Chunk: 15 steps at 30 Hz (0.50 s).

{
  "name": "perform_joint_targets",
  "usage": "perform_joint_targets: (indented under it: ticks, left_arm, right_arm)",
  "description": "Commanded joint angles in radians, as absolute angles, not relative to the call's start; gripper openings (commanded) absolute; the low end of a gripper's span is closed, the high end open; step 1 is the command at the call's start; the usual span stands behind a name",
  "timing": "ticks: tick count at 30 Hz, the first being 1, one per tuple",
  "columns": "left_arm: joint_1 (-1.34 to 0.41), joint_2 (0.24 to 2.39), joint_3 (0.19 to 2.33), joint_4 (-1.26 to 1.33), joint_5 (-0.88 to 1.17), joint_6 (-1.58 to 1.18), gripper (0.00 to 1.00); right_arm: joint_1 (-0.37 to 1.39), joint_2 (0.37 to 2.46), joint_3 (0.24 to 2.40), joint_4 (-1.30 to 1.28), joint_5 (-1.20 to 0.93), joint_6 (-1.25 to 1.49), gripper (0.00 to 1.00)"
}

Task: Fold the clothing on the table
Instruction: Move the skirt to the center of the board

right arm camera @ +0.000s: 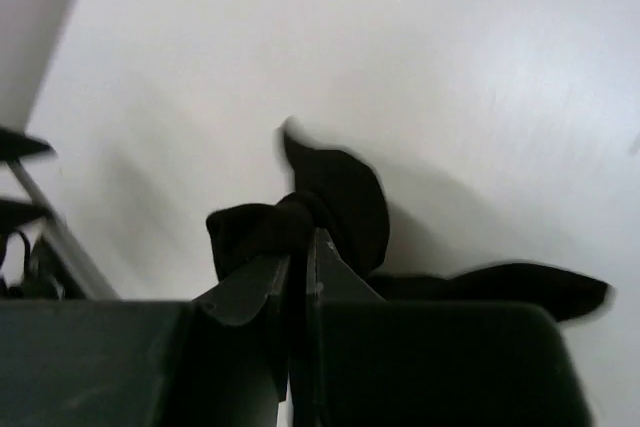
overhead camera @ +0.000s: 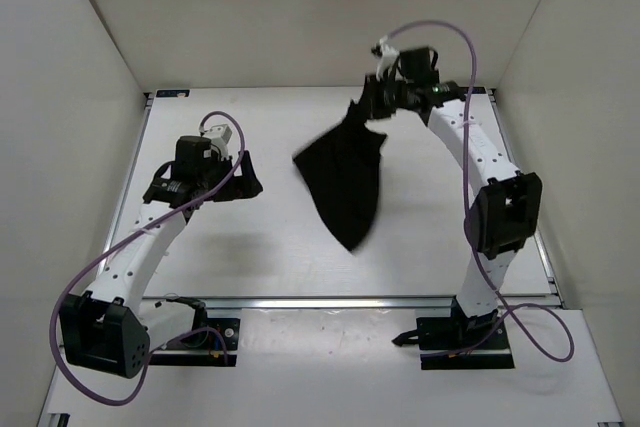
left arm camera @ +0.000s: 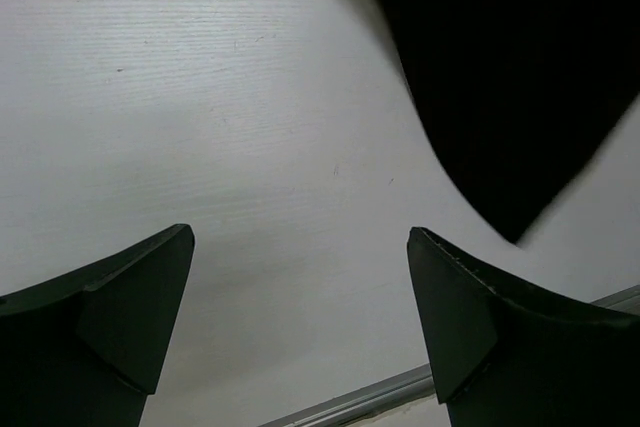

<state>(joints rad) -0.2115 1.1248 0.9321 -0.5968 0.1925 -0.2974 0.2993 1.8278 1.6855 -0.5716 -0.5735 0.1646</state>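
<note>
The black clothing (overhead camera: pixel 345 182) hangs in the air over the middle of the white table (overhead camera: pixel 260 257), drawn up to a bunched corner at the back right. My right gripper (overhead camera: pixel 368 99) is shut on that corner; in the right wrist view the clothing (right arm camera: pixel 330 207) bulges out past the closed gripper (right arm camera: pixel 300 247). My left gripper (overhead camera: pixel 243 175) stands wide open at the left of the table, apart from the garment. In the left wrist view the clothing (left arm camera: pixel 510 77) fills the upper right, beyond the open gripper (left arm camera: pixel 300 247).
White walls close in the table on the left, back and right. A metal rail (overhead camera: pixel 330 302) runs along the near edge, with both arm bases in front of it. The left arm's purple cable (overhead camera: pixel 90 287) loops low at the left.
</note>
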Motion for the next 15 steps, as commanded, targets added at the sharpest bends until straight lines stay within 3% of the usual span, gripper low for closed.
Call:
perform_joint_targets:
  ticks: [1,3,5,15]
  left_arm:
    - [-0.199,1.137,1.012,-0.569,0.201,-0.299,0.98]
    - [-0.207,1.147,1.031,-0.571,0.199,-0.290,0.99]
    - [-0.210,1.152,1.040,-0.566,0.201,-0.293,0.99]
    - [-0.225,1.157,1.029,-0.568,0.206,-0.279,0.99]
  right_arm:
    - [0.330,1.841,2.061,-0.618,-0.522,0.138,0.00]
    - [0.328,1.812,2.143,-0.592,-0.483,0.149,0.00]
    - [0.315,1.761,2.062,-0.545,-0.434,0.161,0.00]
    - [0.281,1.433,1.147,-0.351,-0.426,0.233,0.00]
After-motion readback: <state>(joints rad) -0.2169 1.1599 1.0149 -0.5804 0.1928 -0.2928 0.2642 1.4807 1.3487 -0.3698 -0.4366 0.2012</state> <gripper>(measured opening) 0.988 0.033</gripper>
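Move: Behind and to the left of the right hand, which already holds a gathered end of the skirt, lies the centre of the board: about 14 cm back, 10 cm left and 20 cm below. The skirt's middle hangs some 13 cm back, 4 cm left and 11 cm below that hand; the open left gripper is roughly 26 cm left and 14 cm back. From the left hand, the board's centre is about 17 cm to the right, level fore and aft, 15 cm below. Whipping the skirt upward, the right hand keeps its pinch on the gathered end and shoots up about 18 cm, first a little forward, its fingers tipping up some 25 degrees. It then reverses, dropping most of that height again while drawing back and right, the fingers tipping partway down. The empty, open left hand eases slightly up and forward. ##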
